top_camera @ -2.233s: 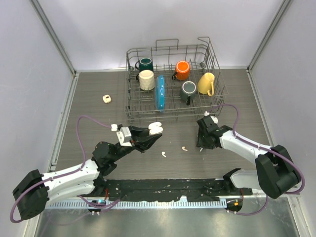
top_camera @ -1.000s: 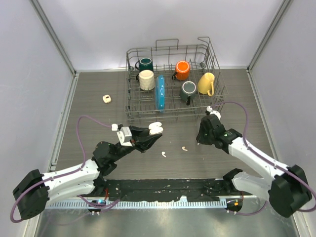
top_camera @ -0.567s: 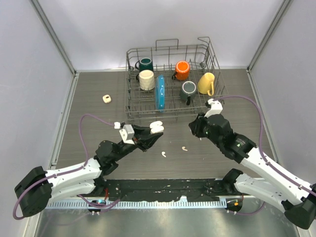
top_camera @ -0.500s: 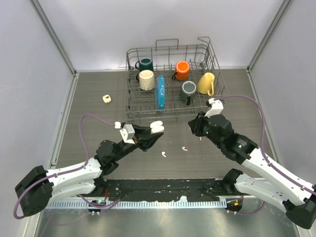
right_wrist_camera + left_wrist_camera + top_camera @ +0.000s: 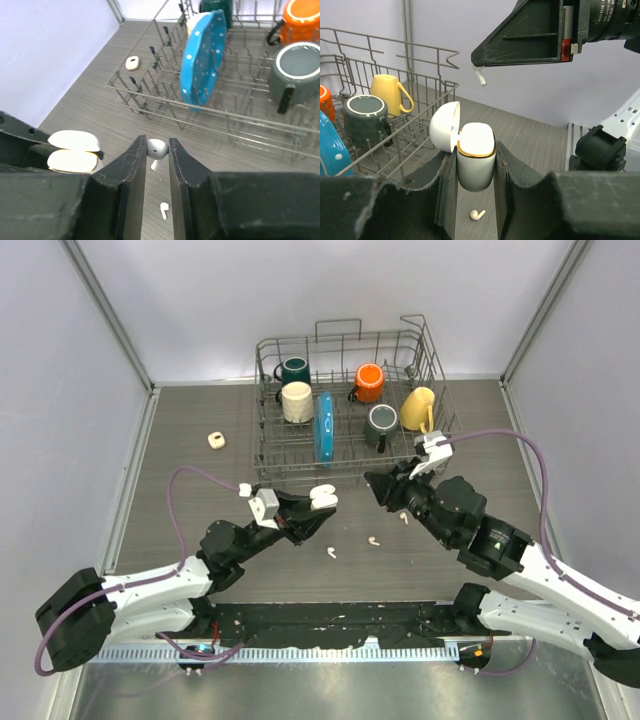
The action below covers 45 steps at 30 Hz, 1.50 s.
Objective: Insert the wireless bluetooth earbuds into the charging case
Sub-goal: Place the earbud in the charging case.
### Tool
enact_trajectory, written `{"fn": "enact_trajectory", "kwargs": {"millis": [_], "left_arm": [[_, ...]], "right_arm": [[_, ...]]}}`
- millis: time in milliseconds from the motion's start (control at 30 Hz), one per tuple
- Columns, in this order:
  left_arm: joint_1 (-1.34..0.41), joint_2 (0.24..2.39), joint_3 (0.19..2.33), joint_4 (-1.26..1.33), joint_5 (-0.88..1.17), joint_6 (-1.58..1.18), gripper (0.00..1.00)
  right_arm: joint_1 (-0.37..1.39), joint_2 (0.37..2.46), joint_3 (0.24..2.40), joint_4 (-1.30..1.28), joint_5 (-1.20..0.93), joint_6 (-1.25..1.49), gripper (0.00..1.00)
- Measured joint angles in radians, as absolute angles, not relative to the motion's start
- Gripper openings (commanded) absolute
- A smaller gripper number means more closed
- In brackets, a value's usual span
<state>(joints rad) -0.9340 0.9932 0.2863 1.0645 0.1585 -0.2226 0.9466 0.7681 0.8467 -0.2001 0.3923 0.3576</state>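
Note:
My left gripper is shut on the white charging case, held upright above the table with its lid swung open. In the left wrist view the case sits between the fingers. My right gripper hovers just right of the case, shut on one white earbud with its stem pointing down; that stem also hangs below the right gripper in the left wrist view. Three more earbuds lie on the table, one below the case and two to its right.
A wire dish rack stands behind both grippers, holding several mugs and a blue plate. A small cream object lies left of the rack. Grey walls close in on both sides.
The right arm has lifted and swung left with its earbud, from the table's right side to close beside the case. The left gripper has shifted slightly right with the case.

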Motion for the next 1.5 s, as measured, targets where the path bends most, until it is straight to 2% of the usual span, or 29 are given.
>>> {"fn": "enact_trajectory", "kwargs": {"millis": [567,1500], "left_arm": [[-0.934,1.000,0.304,1.067,0.178,-0.223,0.00],[-0.934,1.028,0.324,1.071,0.187,-0.228,0.00]], "right_arm": [[1.168,0.866,0.849,-0.006,0.433,0.227,0.01],[1.238,0.928,0.849,0.030,0.549,0.143,0.01]]}}
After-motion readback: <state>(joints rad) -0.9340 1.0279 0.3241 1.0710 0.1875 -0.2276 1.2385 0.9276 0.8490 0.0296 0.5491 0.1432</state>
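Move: The open charging case, gripped upright in my left hand's fingertips about 1 cm beyond and above their grip point, is the goal. From my right hand, which holds the earbud, the case lies about 9 cm left, 3 cm back and 2 cm lower. Some 28 cm below my right hand, one loose earbud lies 2 cm back and 4 cm right, another 5 cm back and 7 cm left. The blue plate stands about 21 cm ahead, 9 cm left and 18 cm below. I swing my right hand some 7 cm left and 3 cm back to the open case, rising about 2 cm on the way and turning roughly 10 degrees counter-clockwise while the fingers tip up as much. Over the case I ease down about 1.5 cm with a slight roll, left side dropping, bringing the earbud's stem to a well. My left hand keeps the case, shifting it only about 1 cm up and right; both grips stay closed. ##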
